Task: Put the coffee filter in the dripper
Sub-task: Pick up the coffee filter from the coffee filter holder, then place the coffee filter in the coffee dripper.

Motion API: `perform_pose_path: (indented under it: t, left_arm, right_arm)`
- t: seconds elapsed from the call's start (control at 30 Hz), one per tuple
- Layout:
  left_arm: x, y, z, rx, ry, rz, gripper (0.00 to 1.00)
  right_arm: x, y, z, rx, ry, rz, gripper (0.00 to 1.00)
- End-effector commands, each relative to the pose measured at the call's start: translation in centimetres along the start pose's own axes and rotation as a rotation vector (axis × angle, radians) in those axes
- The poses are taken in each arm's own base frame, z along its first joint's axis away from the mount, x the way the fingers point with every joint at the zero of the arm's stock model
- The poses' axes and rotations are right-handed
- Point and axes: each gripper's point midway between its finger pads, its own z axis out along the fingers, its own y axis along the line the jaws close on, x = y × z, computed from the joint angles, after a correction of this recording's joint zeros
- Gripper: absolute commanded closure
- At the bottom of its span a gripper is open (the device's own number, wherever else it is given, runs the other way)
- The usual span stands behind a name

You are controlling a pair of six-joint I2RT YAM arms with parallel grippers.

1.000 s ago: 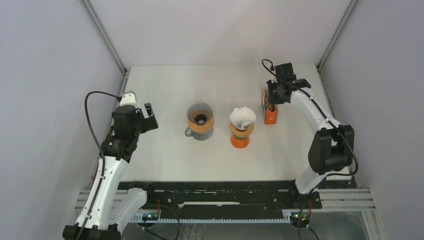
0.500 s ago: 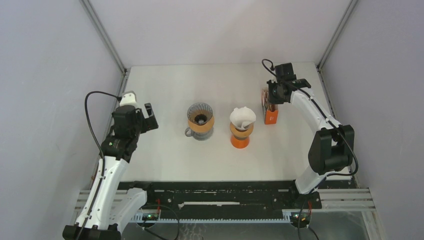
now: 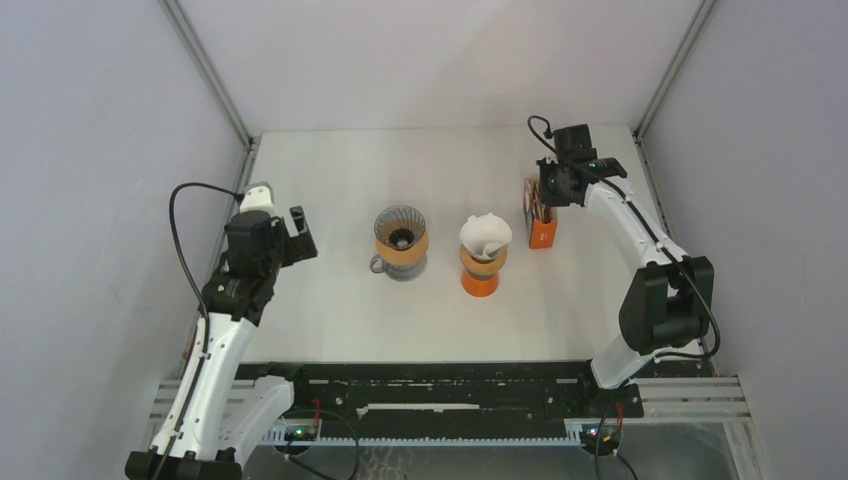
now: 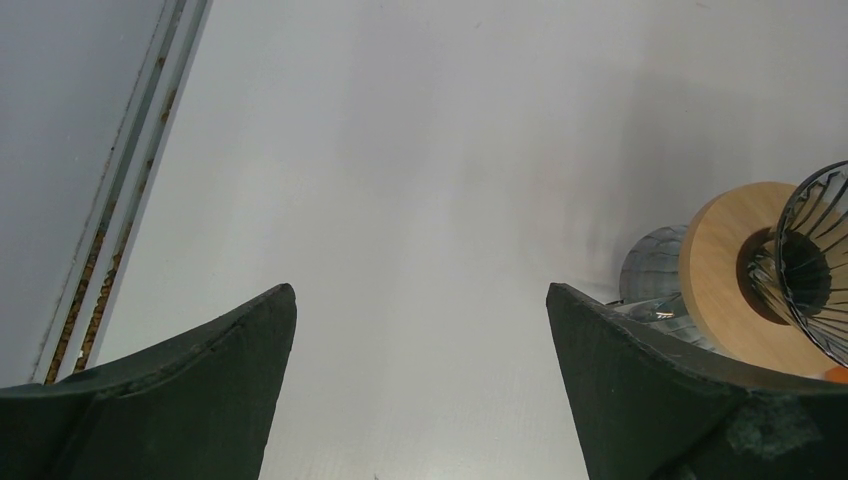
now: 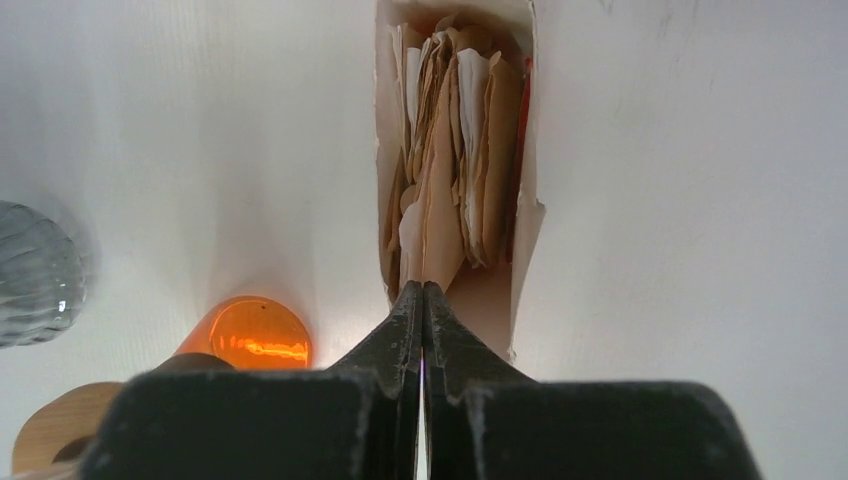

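An orange box point(image 3: 541, 222) at the right holds a stack of tan and white coffee filters point(image 5: 455, 150). My right gripper point(image 5: 422, 288) hangs over the box's near end point(image 3: 546, 200). It is shut, its tips pinching the lower edge of one tan coffee filter point(image 5: 438, 235). The empty glass dripper with a wooden collar point(image 3: 401, 243) stands mid-table and shows at the right edge of the left wrist view point(image 4: 735, 275). My left gripper point(image 3: 300, 235) hovers left of it, wide open with nothing between its fingers point(image 4: 420, 300).
An orange dripper point(image 3: 482, 262) holding a white filter point(image 3: 485, 234) stands between the glass dripper and the box; its orange base point(image 5: 250, 335) shows in the right wrist view. Enclosure walls and frame rails point(image 3: 208, 70) border the table on three sides.
The right gripper's jaws have closed fully at the filter's edge, and that arm has shifted slightly to the right. The left arm has not moved.
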Motion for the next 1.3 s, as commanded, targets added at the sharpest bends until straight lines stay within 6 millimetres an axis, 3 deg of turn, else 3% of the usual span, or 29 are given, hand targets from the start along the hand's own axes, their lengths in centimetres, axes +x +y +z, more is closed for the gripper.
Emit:
perform_pose_path:
  t: [0.0, 0.47, 0.7, 1.0, 1.27]
  left_arm:
    - [-0.7, -0.4, -0.2, 0.028, -0.040, -0.027, 0.00]
    - [-1.2, -1.9, -0.9, 0.120, -0.069, -0.030, 0.02]
    - [-2.8, -4.7, -2.3, 0.275, -0.102, -0.082, 0.03]
    - [-7.0, -8.6, -6.9, 0.506, -0.150, -0.261, 0.04]
    - [-8.0, -11.1, -9.4, 0.669, -0.116, -0.419, 0.05]
  right_arm:
    - [-3.7, 0.2, -4.7, -0.014, -0.169, 0.018, 1.00]
    - [-5.1, 0.5, -10.1, -0.044, -0.302, 0.005, 1.00]
    - [-6.7, 2.3, -14.6, -0.093, -0.455, -0.120, 1.00]
    - [-8.8, 7.5, -21.7, -0.098, -0.742, -0.400, 1.00]
    - [-9.3, 13.1, -26.4, -0.080, -0.978, -0.661, 1.00]
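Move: The right hand already has a brown coffee filter pinched by its tip just above the filter holder, whose middle is about 7 cm below and 1 cm ahead. The empty dripper stands some 28 cm to the left and 9 cm back, roughly level in height; the dripper with the white filter is about 12 cm left and 14 cm back, also level. From the left hand the empty dripper lies about 18 cm right, 4 cm ahead and 6 cm lower. Keeping its shut fingers on the coffee filter, the right hand draws it up out of the holder, nearly straight at first, then swings left and a little back while still climbing, about 24 cm up in all. The fingers tip up by nearly 50 degrees and turn counter-clockwise. The left hand, still open and empty, moves about 9 cm right and 8 cm up, rolling its left side down. ##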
